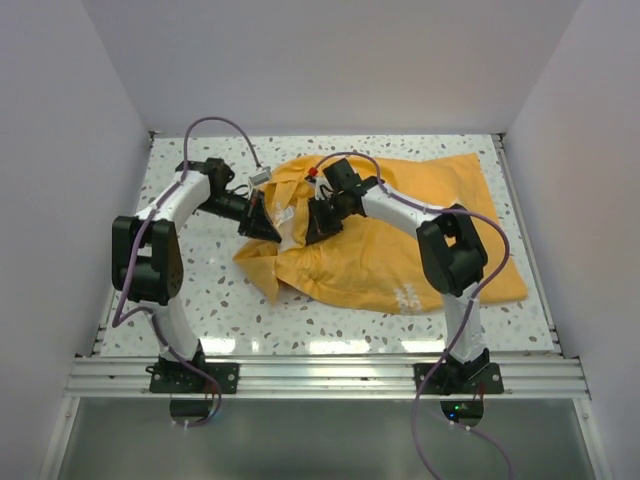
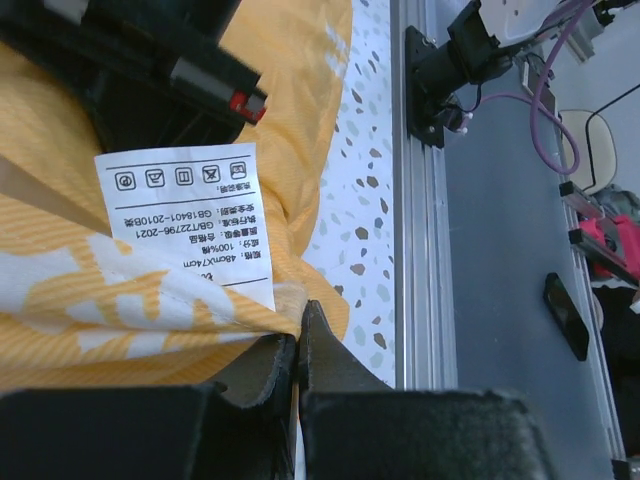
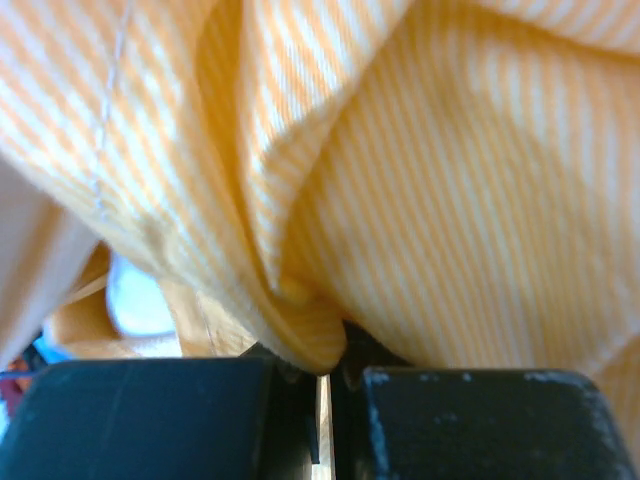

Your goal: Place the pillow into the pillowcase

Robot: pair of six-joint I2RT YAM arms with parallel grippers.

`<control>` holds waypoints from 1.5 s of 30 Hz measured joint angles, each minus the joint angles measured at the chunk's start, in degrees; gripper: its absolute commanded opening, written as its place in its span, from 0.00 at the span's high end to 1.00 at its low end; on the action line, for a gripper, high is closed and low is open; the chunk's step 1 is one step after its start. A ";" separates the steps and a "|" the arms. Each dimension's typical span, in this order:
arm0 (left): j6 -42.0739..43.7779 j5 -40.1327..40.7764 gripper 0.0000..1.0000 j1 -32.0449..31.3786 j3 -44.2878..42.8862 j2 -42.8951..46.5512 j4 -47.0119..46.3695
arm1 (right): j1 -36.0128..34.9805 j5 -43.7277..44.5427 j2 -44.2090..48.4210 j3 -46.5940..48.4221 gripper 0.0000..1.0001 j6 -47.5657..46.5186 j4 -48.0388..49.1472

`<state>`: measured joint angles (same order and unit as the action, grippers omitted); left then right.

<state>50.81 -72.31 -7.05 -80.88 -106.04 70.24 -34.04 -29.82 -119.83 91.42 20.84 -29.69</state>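
The orange-yellow pillowcase (image 1: 400,240) lies bulging and rumpled across the middle and right of the table. Its open, crumpled end faces left, between my two grippers. My left gripper (image 1: 262,225) is shut on the fabric edge (image 2: 285,320) just below a white care label (image 2: 185,220). My right gripper (image 1: 320,228) is shut on a fold of striped orange cloth (image 3: 310,335) close beside the left one. The pillow is hidden by the orange fabric. The right gripper's black body (image 2: 150,70) shows in the upper left of the left wrist view.
The speckled terrazzo tabletop (image 1: 200,300) is walled in white on three sides. An aluminium rail (image 1: 320,375) carrying both arm bases runs along the near edge. The pillowcase's far right corner (image 1: 515,290) reaches close to the table's right edge.
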 measured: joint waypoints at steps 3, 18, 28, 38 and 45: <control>-0.11 -0.50 1.00 -0.50 -4.28 0.44 0.39 | 0.11 2.12 -1.33 1.40 1.00 -0.28 0.17; -0.81 -0.87 1.00 -3.74 8.09 8.61 -1.73 | 0.39 1.25 -4.31 5.79 1.00 1.38 0.61; -24.72 0.13 1.00 -3.23 9.01 4.90 -24.61 | 3.23 -3.91 4.42 1.77 0.83 2.21 2.51; -38.14 0.76 1.00 -2.23 9.20 4.33 -37.35 | 3.65 -4.87 8.63 -0.35 0.38 3.37 1.88; -37.33 -2.64 1.00 1.84 10.51 4.74 -35.85 | 0.94 -3.63 4.17 2.82 0.38 8.39 2.36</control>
<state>13.47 -74.96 -5.21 -70.37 -101.30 34.39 -33.10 -33.45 -115.66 94.24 29.23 -27.33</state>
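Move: Just ahead of the left fingertips, which already pinch the pillowcase's edge, the care label stands about 3 cm farther out and 2 cm right, near their height. The case's near corner droops about 8 cm back from the left hand, level sideways and some 12 cm below. From the right hand, also already gripping case cloth, that label is about 2 cm ahead, 6 cm left and 5 cm higher; the spread cloth's middle lies roughly 22 cm right, level ahead, 5 cm below. Shaking the pillowcase with both hands, the left keeps its pinch: up about 5 cm, back and down, then some 8 cm forward, turning slightly counter-clockwise. The right, closed on its fold, dips forward, climbs about 11 cm from its low point and opens its fingers, ending with a small shift left towards the label. ##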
